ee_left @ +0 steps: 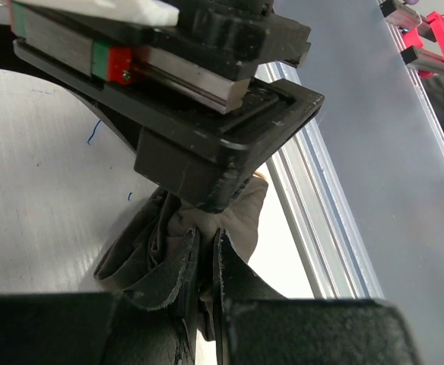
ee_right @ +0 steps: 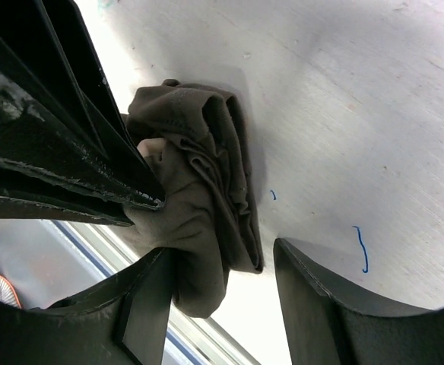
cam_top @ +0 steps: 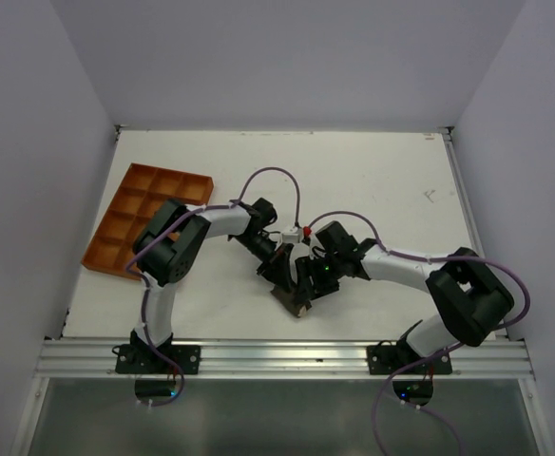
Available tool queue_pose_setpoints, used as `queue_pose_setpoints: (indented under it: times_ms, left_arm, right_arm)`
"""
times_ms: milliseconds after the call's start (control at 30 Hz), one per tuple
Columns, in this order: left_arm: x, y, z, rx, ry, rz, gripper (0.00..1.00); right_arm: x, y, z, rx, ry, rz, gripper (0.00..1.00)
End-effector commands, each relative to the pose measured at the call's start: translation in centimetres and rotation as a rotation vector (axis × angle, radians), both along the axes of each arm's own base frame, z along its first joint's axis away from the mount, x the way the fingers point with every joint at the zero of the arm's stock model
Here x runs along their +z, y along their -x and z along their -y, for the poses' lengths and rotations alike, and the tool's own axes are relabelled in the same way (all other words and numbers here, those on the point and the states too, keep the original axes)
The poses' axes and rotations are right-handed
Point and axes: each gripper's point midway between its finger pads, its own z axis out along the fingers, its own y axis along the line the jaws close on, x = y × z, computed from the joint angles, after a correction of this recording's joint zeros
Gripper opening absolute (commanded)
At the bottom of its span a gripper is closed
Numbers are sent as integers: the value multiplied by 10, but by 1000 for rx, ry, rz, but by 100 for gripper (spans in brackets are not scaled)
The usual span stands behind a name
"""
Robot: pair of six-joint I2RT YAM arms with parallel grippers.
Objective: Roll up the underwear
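Note:
The underwear (cam_top: 296, 302) is a bunched, partly rolled brownish-grey bundle on the white table, near the front edge between the two arms. My left gripper (cam_top: 283, 274) is shut on a fold of it; in the left wrist view the cloth (ee_left: 241, 213) is pinched between the nearly closed fingers (ee_left: 178, 266) of that gripper (ee_left: 205, 237). My right gripper (cam_top: 308, 281) hangs just over the bundle from the right. In the right wrist view that gripper (ee_right: 222, 251) stands open. Its left finger touches the cloth (ee_right: 207, 182) and its right finger is apart from it.
An orange compartment tray (cam_top: 135, 214) lies at the left of the table. The aluminium rail (cam_top: 287, 356) runs along the front edge, right beside the bundle, and shows in the left wrist view as the rail (ee_left: 313, 228). White walls enclose the table.

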Motion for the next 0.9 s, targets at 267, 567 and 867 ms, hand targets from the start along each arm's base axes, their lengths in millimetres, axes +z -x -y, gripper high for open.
queue_pose_setpoints:
  times_ms: [267,567,867]
  left_arm:
    - [-34,-15,5,24,-84,86,8]
    - [-38,-14,4,66,-91,90,7]
    - [-43,-20,3,105,-124,116,8]
  right_arm:
    - [-17,-14,5,-47,63,74,54]
    - [-28,-2,-6,-40,64,29,53]
    - [-43,5,-9,-77,80,-13,12]
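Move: The half-rolled underwear, already pinched by the left fingers near its top, has its middle about 3 cm back from the left hand, level sideways and some 3 cm below. From the right hand, whose open fingers stand around its near loose end, that middle is about 4 cm to the left, 2 cm back and 1 cm lower. The table's front rail runs some 13 cm behind both hands, with nothing else close by. The right hand first hangs nearly still with its fingers open around the loose near end of the underwear, then goes about 2.5 cm left and a little back, into the roll and towards the left gripper, shutting its fingers from half open to pinch that fabric. Meanwhile the left hand keeps its closed hold on the top of the roll and sinks about 1.5 cm towards the table, turning only some 5 degrees. ##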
